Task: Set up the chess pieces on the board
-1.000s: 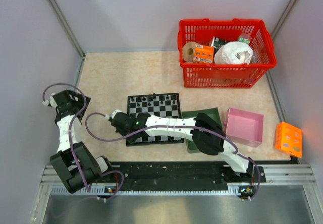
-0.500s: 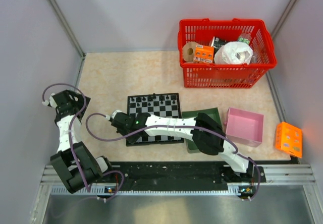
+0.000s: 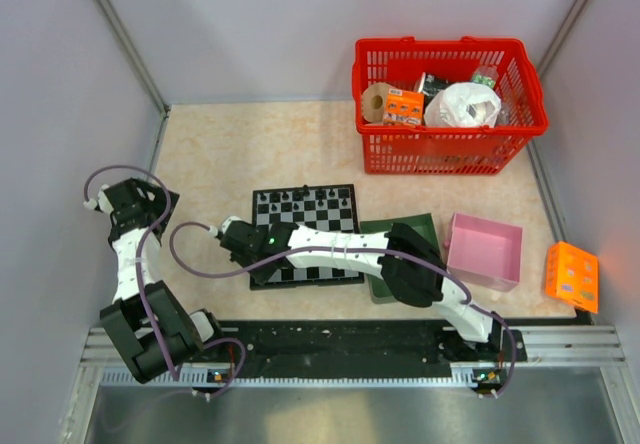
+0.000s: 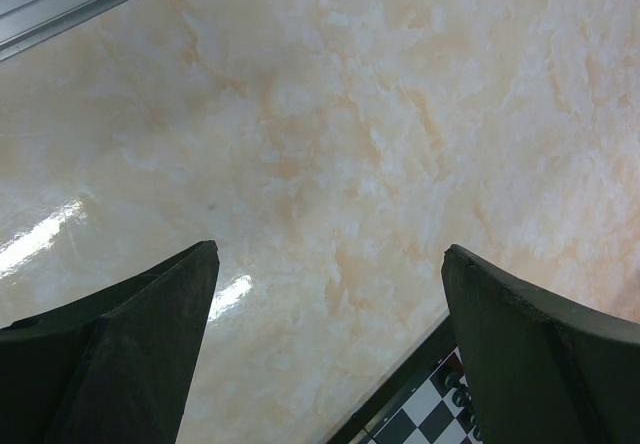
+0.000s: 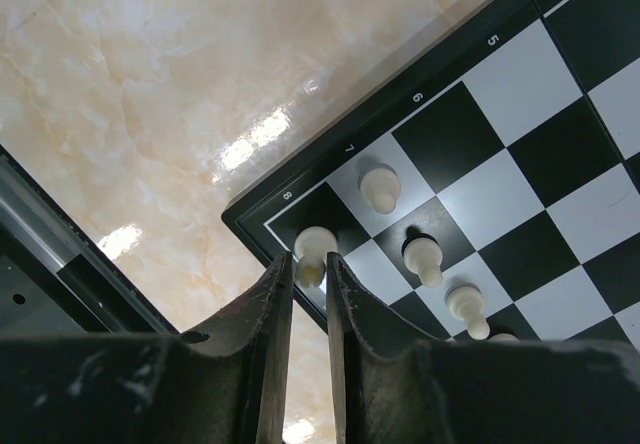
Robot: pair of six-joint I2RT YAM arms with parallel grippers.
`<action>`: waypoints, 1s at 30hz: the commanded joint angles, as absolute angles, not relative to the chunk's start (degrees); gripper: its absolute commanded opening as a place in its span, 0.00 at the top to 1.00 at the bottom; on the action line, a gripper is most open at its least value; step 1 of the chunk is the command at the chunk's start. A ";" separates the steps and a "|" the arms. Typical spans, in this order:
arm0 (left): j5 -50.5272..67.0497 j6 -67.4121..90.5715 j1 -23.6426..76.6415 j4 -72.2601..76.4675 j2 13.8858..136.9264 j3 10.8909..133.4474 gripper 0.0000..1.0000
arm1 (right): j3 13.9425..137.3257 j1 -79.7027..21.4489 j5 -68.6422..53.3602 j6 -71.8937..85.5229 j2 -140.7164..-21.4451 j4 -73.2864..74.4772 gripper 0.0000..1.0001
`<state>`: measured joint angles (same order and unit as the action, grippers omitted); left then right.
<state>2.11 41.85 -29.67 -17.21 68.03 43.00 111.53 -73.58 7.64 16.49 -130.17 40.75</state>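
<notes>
The board [image 3: 318, 208] lies at the table's middle, with black chess pieces [image 3: 300, 199] along its far row. In the right wrist view a whitish piece [image 5: 317, 243] stands on the dark corner square by the "8" mark. My right gripper [image 5: 310, 262] straddles its head, the jaws open only slightly wider than it. More whitish pieces [image 5: 380, 186] [image 5: 422, 256] [image 5: 467, 304] stand on nearby squares. My left gripper [image 4: 330, 254] hangs wide open and empty over bare table at the left [image 3: 135, 202]. A board corner with black pieces [image 4: 462, 389] shows by its right finger.
A red basket [image 3: 450, 156] full of goods stands at the back right. A dark green tray [image 3: 378, 230], a pink box [image 3: 485, 249] and an orange box [image 3: 572, 276] lie right of the board. The metal rail [image 3: 340, 342] runs along the near edge.
In the top view the right wrist has crept very slightly to the left over the board's near-left corner. The left arm has not moved.
</notes>
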 commanded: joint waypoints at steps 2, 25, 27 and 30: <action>2.46 41.66 -30.32 -16.00 67.41 44.47 0.01 | 113.55 -73.12 6.68 16.43 -130.08 39.37 0.79; 3.51 41.84 -30.32 -15.65 67.06 44.65 0.01 | 94.24 -66.54 11.24 20.83 -105.66 25.93 0.58; 3.78 41.75 -30.32 -15.56 67.15 44.65 0.01 | 89.85 -64.61 13.35 21.88 -100.84 25.76 0.57; 3.95 41.66 -30.41 -15.47 67.24 44.56 0.01 | 80.98 -60.57 17.04 23.55 -92.75 24.79 0.55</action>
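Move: Right hand: its fingers are still around the white piece on the board's near-left corner square, its middle about 1 cm below the hand point. One white piece stands 3 cm ahead of that one, another 3 cm ahead and 3 cm right. The nearest loose white pieces, in the green tray, lie about 28 cm right, 3 cm ahead and 1 cm below. From the left hand those tray pieces are roughly 50 cm right, 10 cm back and 8 cm lower. Keep the right hand almost still over the corner piece while its already slackened fingers spread wider. Then lift the hand clear at growing speed, about 11 cm up, drifting some 7 cm right towards the tray side and 6 cm forward over the board. Let the fingers open to not quite half, and let the wrist tilt about 15 degrees so they point more to the left, turning slightly clockwise. ##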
